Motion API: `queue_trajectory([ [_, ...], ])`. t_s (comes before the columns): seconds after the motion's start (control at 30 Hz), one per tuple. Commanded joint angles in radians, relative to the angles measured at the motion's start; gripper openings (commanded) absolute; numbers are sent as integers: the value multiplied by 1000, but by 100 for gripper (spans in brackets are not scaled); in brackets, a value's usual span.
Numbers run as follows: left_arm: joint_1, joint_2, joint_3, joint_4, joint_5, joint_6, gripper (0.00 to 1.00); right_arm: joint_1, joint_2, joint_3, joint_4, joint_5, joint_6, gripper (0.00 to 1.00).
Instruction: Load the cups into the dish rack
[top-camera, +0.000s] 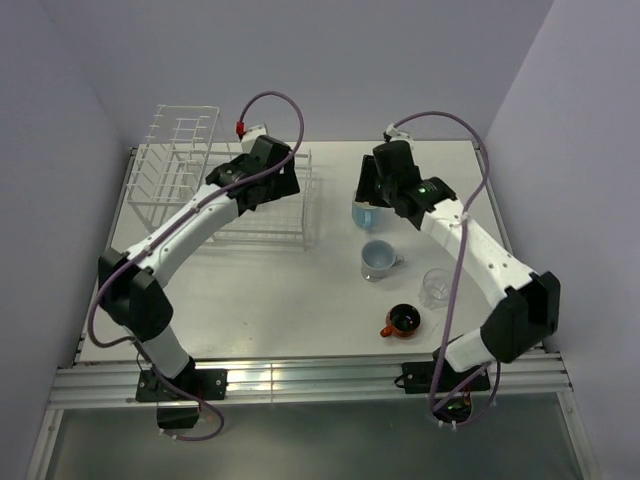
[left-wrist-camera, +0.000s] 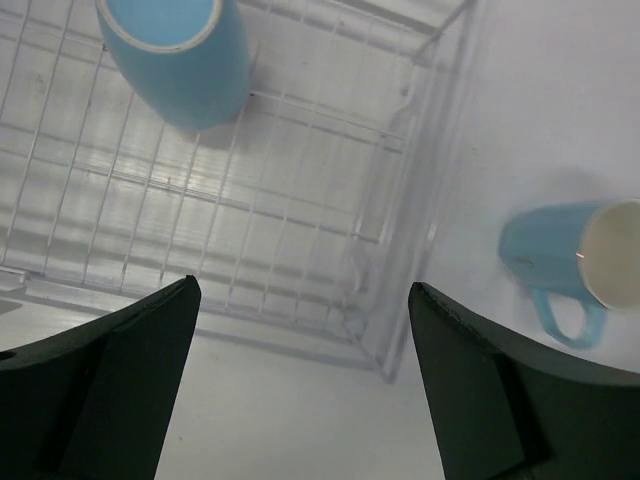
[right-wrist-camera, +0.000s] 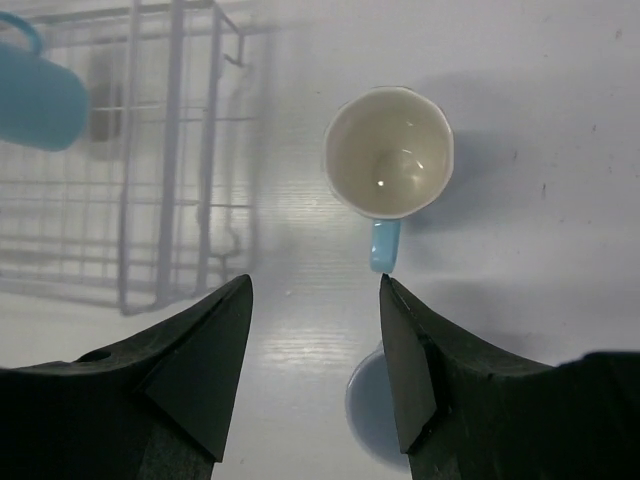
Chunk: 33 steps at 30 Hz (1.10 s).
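Observation:
The white wire dish rack (top-camera: 180, 165) stands at the back left. One light blue mug (left-wrist-camera: 180, 55) lies inside its low tray. My left gripper (left-wrist-camera: 300, 300) hangs open and empty above the tray's near right corner (top-camera: 275, 185). A second light blue mug (right-wrist-camera: 388, 150) stands upright on the table just right of the rack, its handle (right-wrist-camera: 385, 245) pointing at my right gripper (right-wrist-camera: 315, 290). That gripper is open and holds nothing; its right fingertip is well above the handle's end. A pale grey-blue mug (top-camera: 378, 260), a clear glass tumbler (top-camera: 436, 287) and an orange-red cup (top-camera: 403, 321) stand nearer the front right.
The rack's tall upright grid (top-camera: 170, 135) is at its far left end. The white table (top-camera: 280, 300) is walled by pale panels at the back and sides. The pale mug (right-wrist-camera: 365, 410) shows partly under my right finger in the right wrist view.

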<state>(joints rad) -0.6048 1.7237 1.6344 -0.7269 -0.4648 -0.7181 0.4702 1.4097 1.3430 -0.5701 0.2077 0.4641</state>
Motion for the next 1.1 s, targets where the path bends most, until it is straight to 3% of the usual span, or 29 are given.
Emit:
queue_trajectory([
  [0.0, -16, -142, -19, 53, 69, 19, 92, -5, 96, 71, -25, 82, -41, 61],
  [0.37, -21, -381, -110, 67, 137, 60, 93, -5, 371, 237, -36, 84, -56, 57],
  [0.63, -20, -431, -156, 75, 143, 75, 93, -5, 532, 350, -76, 108, -74, 55],
  [0.9, -21, -441, -180, 95, 156, 72, 93, -5, 595, 354, -83, 121, -82, 51],
  [1.0, -21, -440, -186, 98, 161, 71, 93, -5, 615, 358, -88, 122, -87, 45],
  [1.07, -20, -438, -191, 103, 161, 68, 93, -4, 615, 354, -88, 127, -88, 28],
])
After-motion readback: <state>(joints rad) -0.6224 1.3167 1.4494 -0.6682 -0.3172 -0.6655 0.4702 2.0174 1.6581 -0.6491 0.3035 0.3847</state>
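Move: The blue cup with its handle towards the robot stands about 9 cm ahead of the right hand, 2 cm to its right and 19 cm below. The grey-blue cup is some 3 cm back and 5 cm right of that hand, at about the same depth. The dish rack's right side lies some 11 cm left of it and 7 cm ahead. From the left hand, the blue cup is about 20 cm right, 3 cm ahead and 16 cm below. Down and forward goes the right hand, sinking some 15 cm while reaching 8 cm out to the blue cup, tipping its fingers steeper and its left side down. Near the end the fingers close to about half their gap, straddling the cup's left rim, one inside and one outside. The empty left hand climbs about 11 cm while drawing back, then settles slightly, staying open. ##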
